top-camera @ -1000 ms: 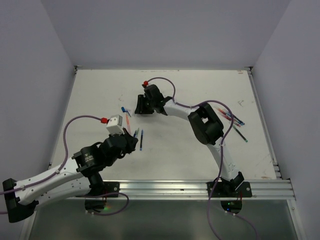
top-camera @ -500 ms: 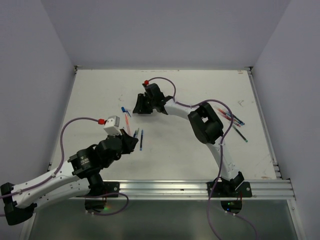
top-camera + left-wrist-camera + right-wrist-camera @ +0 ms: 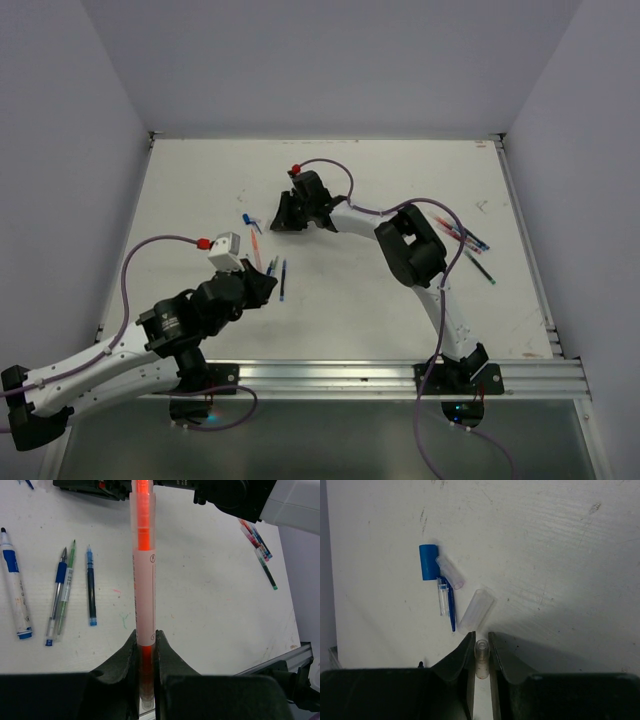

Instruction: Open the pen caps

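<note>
My left gripper [image 3: 145, 635] is shut on the lower end of an orange pen [image 3: 143, 570] with a pale barrel, which points away towards the right arm. In the top view the left gripper [image 3: 263, 284] is at the near left and the pen [image 3: 256, 250] slants up from it. My right gripper [image 3: 480, 637] is shut on a small clear pen cap [image 3: 481, 656], just above the table. In the top view the right gripper [image 3: 281, 216] is a little beyond the pen's tip. Loose on the table before it lie a blue cap [image 3: 429, 562], a clear cap [image 3: 477, 609] and a blue clip cap [image 3: 448, 602].
Left of the held pen lie a white and blue marker [image 3: 15, 597], a blue-grip pen [image 3: 56, 597], a green pen [image 3: 65, 592] and a short blue pen [image 3: 90, 586]. Several more pens [image 3: 463, 238] lie at the right of the table.
My left arm has barely moved, with the orange pen in it. The right gripper has barely shifted.
</note>
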Motion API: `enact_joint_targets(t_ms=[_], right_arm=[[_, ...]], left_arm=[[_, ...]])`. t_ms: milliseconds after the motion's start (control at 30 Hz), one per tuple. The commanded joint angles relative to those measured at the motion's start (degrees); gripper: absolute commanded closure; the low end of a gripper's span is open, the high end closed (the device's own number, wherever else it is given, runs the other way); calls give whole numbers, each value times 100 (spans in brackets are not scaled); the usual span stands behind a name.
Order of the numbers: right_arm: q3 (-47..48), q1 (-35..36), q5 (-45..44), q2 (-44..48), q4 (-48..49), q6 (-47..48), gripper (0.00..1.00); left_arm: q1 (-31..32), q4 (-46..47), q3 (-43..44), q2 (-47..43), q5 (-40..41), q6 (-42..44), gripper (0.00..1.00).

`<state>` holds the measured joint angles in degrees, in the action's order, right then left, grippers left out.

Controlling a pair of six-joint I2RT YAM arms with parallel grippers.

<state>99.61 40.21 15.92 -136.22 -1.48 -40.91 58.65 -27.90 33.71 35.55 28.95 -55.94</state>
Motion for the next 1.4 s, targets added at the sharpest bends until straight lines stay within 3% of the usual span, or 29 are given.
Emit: enact_joint_targets(t_ms=[0,167,333,433,567,733,900,1100,1200,1300,1367], right_arm=[[-144,-4,-239,175,-89,153,79],[-91,-4,-300,193,-239,223,65],[-214,5,-520,316,-318,276,63],[242,-13,-450,36,-897,399,63],[-336,-13,-529,438,-205,267,62],[-301,-22,-835,605,-468,478,62],[-925,-153,-1328,1703,-800,636,62],[-1576,-223,-2277,3335,-1574,1689,62],[-1988,-600,-2366,3943,-1935,1639,61],[-2691,-1495,-1622,4479,-2023,1193,39],[-3313,-2252,-954,4718,-1683,1146,33]], left_arm=[[15,188,-119,13,5,-13,100],[15,224,-172,-13,5,-31,100],[14,285,-190,31,-21,-31,100],[15,312,-190,57,-30,-13,100],[15,338,-207,83,-39,-13,100],[15,583,-286,294,-240,13,100],[15,1075,-462,724,-442,92,100],[15,1655,-401,1621,-610,233,100],[15,2016,-392,2051,-706,329,100],[6,2175,-252,2682,-707,470,100],[-3,2192,-76,2948,-645,549,100]])
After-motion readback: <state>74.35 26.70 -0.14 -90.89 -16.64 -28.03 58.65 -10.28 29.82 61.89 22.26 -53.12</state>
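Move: The right hand has a small clear cap between its fingertips, low beside the cap pile. A loose clear cap lies about 3 cm to its left and 1 cm ahead, the blue pen cap 5 cm left and 1 cm ahead, the blue marker cap 7 cm left and 3 cm ahead, all some 2 cm below. From the left hand, which holds the uncapped orange pen, the blue pen lies roughly 9 cm ahead, 3 cm right and 16 cm below; the green pen is about 10 cm ahead and 1 cm left. Letting go of the clear cap beside the others, the right fingers open and the hand lingers almost in place, then sweeps away about 20 cm to the right and 17 cm up, turning clockwise and tipping upward as the fingers spread wider. The left hand keeps its grip on the orange pen and, mostly late on, sinks about 9 cm and shifts 5 cm right, towards the table by the blue pen. ##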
